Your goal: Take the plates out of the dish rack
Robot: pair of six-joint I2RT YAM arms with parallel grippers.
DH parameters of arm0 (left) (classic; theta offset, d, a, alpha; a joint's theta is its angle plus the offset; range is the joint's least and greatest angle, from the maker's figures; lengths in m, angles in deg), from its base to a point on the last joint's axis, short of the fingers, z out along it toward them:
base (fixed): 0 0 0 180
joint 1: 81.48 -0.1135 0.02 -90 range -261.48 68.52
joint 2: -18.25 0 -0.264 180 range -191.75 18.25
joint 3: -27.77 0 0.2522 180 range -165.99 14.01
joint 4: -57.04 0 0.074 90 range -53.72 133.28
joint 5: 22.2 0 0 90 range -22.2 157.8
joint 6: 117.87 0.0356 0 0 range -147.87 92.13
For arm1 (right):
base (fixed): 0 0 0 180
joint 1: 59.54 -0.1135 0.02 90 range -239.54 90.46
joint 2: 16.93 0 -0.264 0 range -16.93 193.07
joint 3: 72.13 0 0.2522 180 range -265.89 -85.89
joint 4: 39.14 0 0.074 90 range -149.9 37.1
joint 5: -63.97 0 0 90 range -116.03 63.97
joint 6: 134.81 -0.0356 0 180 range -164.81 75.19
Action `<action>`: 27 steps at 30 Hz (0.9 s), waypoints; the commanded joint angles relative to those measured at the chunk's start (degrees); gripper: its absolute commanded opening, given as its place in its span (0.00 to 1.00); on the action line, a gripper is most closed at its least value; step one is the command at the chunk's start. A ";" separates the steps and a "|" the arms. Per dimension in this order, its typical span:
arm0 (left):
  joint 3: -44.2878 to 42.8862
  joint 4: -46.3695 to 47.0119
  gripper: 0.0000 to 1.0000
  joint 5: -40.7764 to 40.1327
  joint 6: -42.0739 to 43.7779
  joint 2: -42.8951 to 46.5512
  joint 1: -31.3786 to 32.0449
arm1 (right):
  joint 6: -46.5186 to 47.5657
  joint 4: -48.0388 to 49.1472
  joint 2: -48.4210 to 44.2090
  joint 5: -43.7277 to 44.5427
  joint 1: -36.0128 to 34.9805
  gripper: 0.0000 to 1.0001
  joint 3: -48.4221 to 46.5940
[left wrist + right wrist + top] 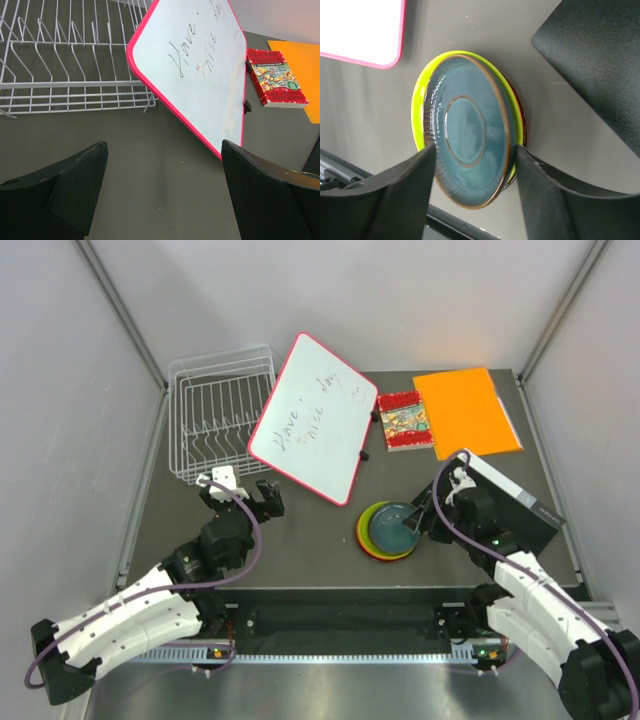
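Note:
The white wire dish rack (222, 415) stands empty at the back left; it also shows in the left wrist view (65, 65). The plates lie stacked right of centre (390, 530). The dark teal plate (465, 130) is on top, slightly tilted, over the lime green plate (419, 100) and the dark red plate's rim (521, 117). I cannot make out the orange plate. My right gripper (475, 160) straddles the teal plate's rim, with one finger over the plate and the other just outside it. My left gripper (165, 185) is open and empty above bare table, in front of the rack (243, 492).
A pink-framed whiteboard (312, 418) leans against the rack's right side. A red book (403, 421) and an orange folder (467, 412) lie at the back right. A black box (515, 502) stands right of the plate stack. The table's front edge runs close below the plates.

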 commanded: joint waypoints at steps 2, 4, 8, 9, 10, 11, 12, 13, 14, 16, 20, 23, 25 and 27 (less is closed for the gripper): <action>0.42 1.25 0.99 -1.39 0.56 0.13 0.10 | 2.97 -2.21 -1.20 1.79 0.62 0.66 -4.66; 0.42 1.34 0.99 -1.65 1.17 0.05 0.10 | 3.76 -3.27 -1.38 2.05 0.62 0.69 -5.28; 0.51 1.60 0.99 -2.36 1.96 0.05 0.10 | 5.09 -3.80 -0.94 1.26 0.62 0.70 -6.16; 0.42 1.60 0.99 -2.36 2.05 0.22 0.10 | 5.35 -3.97 -0.76 1.00 0.62 0.70 -6.42; 0.42 1.60 0.99 -2.45 2.05 0.13 0.10 | 5.79 -3.62 -0.33 0.21 0.62 0.71 -6.68; 0.42 1.60 0.99 -2.45 2.05 0.22 0.10 | 6.05 -3.62 0.46 0.12 0.62 0.70 -6.95; 0.51 1.60 0.99 -2.45 2.05 0.13 0.10 | 6.32 -4.23 0.73 0.21 0.53 0.70 -7.39; 0.51 1.60 0.99 -2.53 2.05 0.22 0.10 | 6.75 -4.76 0.91 0.64 0.53 0.70 -7.91; 0.42 1.78 0.99 -2.62 2.14 0.22 0.10 | 6.93 -5.20 0.73 1.08 0.70 0.71 -8.27; 0.25 2.65 0.99 -2.36 3.89 -0.04 0.10 | 7.20 -5.73 -0.14 3.00 0.62 0.72 -8.71; -1.59 4.68 0.99 -2.44 7.94 -1.88 0.10 | 8.08 -8.36 -4.18 7.93 0.62 0.82 -10.02; -5.72 2.66 0.99 -0.78 9.87 -6.01 0.10 | 8.95 -9.59 -5.76 12.50 0.62 0.88 -10.82; -8.26 2.30 0.99 -0.16 10.93 -9.34 0.10 | 9.39 -10.03 -5.86 17.23 0.62 0.90 -11.34; -9.33 3.09 0.99 1.23 12.15 -11.20 0.10 | 9.75 -10.56 -5.95 19.44 0.62 0.91 -11.52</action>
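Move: The blue plate's middle is about 5 cm to the right hand's left, 1 cm back and 2 cm below; its near-finger rim is still propped up between the parted fingers. Beneath it the green plate centres some 6 cm left and 2 cm back. The black folder's middle lies roughly 19 cm right, 1 cm forward; the whiteboard's about 25 cm left, 24 cm forward. From the left hand, the blue plate is some 28 cm right, 4 cm back and 17 cm below. The right hand's fingers come free of the blue plate's raised rim, spreading from over half open to nearly fully open. The hand eases upward, then faster up and to the right with a little forward, away from the plate stack and towards the black folder, about 6 cm in all, the wrist tipping the fingertips up and rolling by some 10 degrees or so. ##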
